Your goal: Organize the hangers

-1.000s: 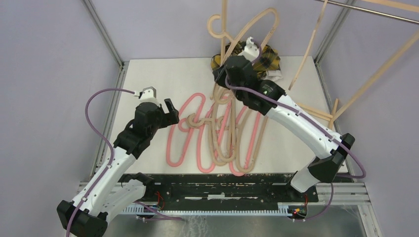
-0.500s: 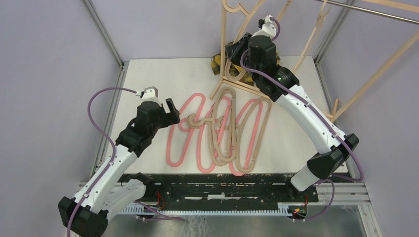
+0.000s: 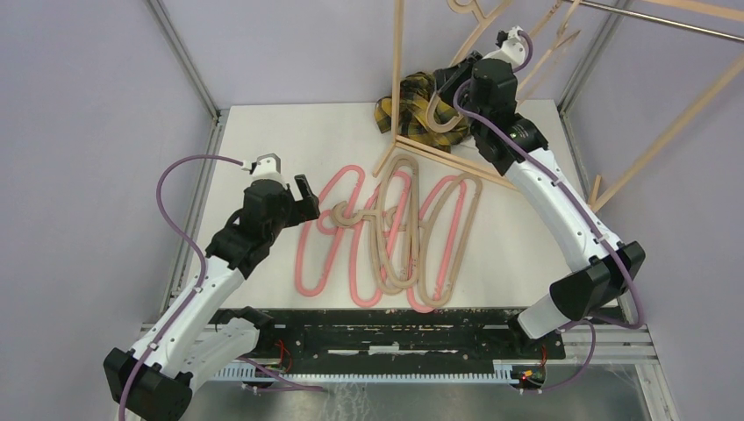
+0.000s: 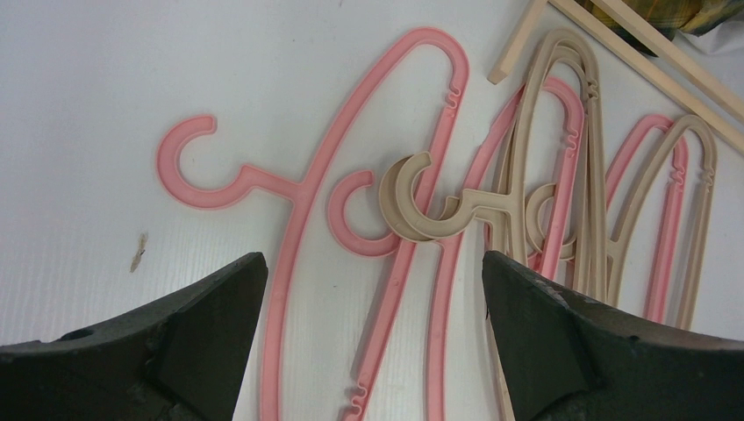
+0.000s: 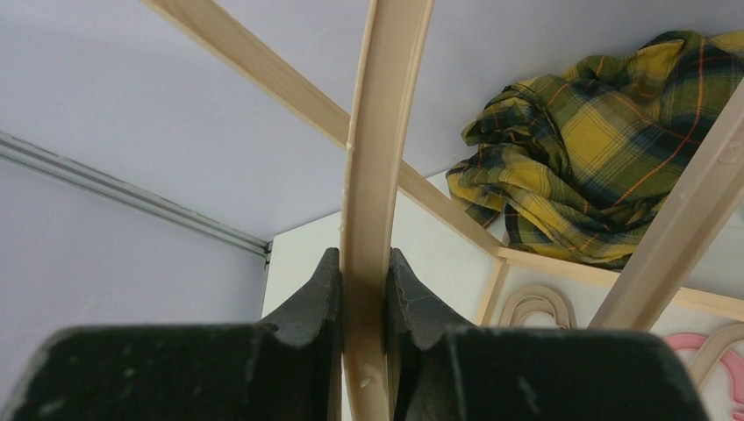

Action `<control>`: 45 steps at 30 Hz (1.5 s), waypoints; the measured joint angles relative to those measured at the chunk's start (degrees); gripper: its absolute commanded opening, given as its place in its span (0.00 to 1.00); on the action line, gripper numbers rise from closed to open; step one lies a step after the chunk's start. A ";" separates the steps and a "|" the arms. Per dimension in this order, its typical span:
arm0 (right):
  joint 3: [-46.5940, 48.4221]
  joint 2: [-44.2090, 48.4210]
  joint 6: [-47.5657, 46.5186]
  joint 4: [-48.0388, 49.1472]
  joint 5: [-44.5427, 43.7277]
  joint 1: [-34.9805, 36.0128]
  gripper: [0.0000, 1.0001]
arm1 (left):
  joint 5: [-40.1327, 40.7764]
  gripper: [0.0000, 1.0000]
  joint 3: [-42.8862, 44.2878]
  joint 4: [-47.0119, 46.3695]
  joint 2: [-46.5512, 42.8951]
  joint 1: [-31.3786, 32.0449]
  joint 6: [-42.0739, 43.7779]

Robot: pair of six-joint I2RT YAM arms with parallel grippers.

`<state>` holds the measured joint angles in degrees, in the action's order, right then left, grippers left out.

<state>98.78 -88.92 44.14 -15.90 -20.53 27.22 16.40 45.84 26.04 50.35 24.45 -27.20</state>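
Several pink and tan hangers point(image 3: 386, 230) lie tangled on the white table. My left gripper point(image 3: 296, 198) hovers open at the pile's left edge. In the left wrist view that gripper point(image 4: 373, 267) stands over three pink bars, with a pink hook point(image 4: 189, 167) and tan hooks point(image 4: 421, 202) ahead. My right gripper point(image 3: 465, 72) is raised at the back right, shut on a tan hanger point(image 3: 449, 112) whose hook reaches the picture's top edge. In the right wrist view the jaws point(image 5: 364, 263) pinch the tan hanger's bar point(image 5: 377, 132).
The wooden rack frame has an upright post point(image 3: 397, 70) and base bars point(image 3: 447, 158) at the back. Its metal rail point(image 3: 667, 24) crosses the top right. A yellow-black plaid cloth point(image 3: 412, 105) lies bunched at the table's back edge. Slanted wooden struts point(image 3: 676, 123) stand on the right.
My right arm has lifted the tan hanger off the table, up and to the right toward the rail. The left arm and the pile have stayed put.
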 measured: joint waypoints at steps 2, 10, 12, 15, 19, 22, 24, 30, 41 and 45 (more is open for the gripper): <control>-1.60 0.50 0.59 1.40 0.28 -0.90 0.01 | 0.00 0.99 0.00 0.00 0.02 0.00 0.00; -6.58 4.35 3.76 5.09 1.55 -5.44 0.01 | 0.00 0.99 0.00 -0.02 0.63 0.00 0.00; -7.54 5.33 4.52 5.46 1.90 -6.49 0.01 | 0.00 0.99 0.00 -0.02 0.72 0.00 0.00; -7.87 5.79 5.99 4.68 2.03 -8.00 0.01 | 0.00 0.99 0.00 -0.04 0.72 0.00 0.00; -7.87 5.84 7.58 4.52 2.32 -8.83 0.01 | 0.00 0.99 -0.02 -0.07 1.03 0.00 0.00; -7.91 6.05 9.11 3.43 1.66 -9.18 0.01 | 0.00 0.99 -0.11 -0.13 1.29 0.00 0.00; -8.76 6.88 10.21 3.08 1.09 -9.53 0.01 | 0.00 0.99 -0.33 -0.46 1.38 0.00 0.00; -13.77 12.66 12.87 2.47 -1.27 -10.86 0.01 | -0.02 0.99 -0.96 -0.90 1.42 0.00 0.00; -16.68 19.91 15.47 -3.30 -6.29 -14.25 0.01 | -0.07 0.99 -1.95 -1.33 1.68 0.00 0.00; -17.29 21.49 15.74 -4.81 -6.43 -15.89 0.02 | -0.09 0.99 -2.03 -1.33 1.68 0.00 0.00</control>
<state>81.49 -67.44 59.88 -20.71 -26.96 11.33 16.32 43.81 24.71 52.03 24.45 -27.20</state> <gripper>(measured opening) 0.217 0.991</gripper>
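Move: The beige hanger already held in the right hand is headed for a free spot on the metal rail, about 26 cm to that hand's right, some 4 cm ahead and 13 cm above. The hung hangers are around 20 cm to its right and 4 cm ahead, at roughly hand height; the plaid cloth lies about 18 cm ahead, 5 cm right and 38 cm below. From the left hand, the rail spot is about 55 cm right, 22 cm ahead and 35 cm up. The beige hanger, still pinched by its arm, is carried by the right hand some 16 cm to the right at nearly constant height, away from above the cloth and towards the rail. The later half also draws back about 6 cm. The wrist yaws roughly 25 degrees clockwise and rolls its left side up some 15; the grip stays shut. The open left hand sinks about 2 cm over the pile. ##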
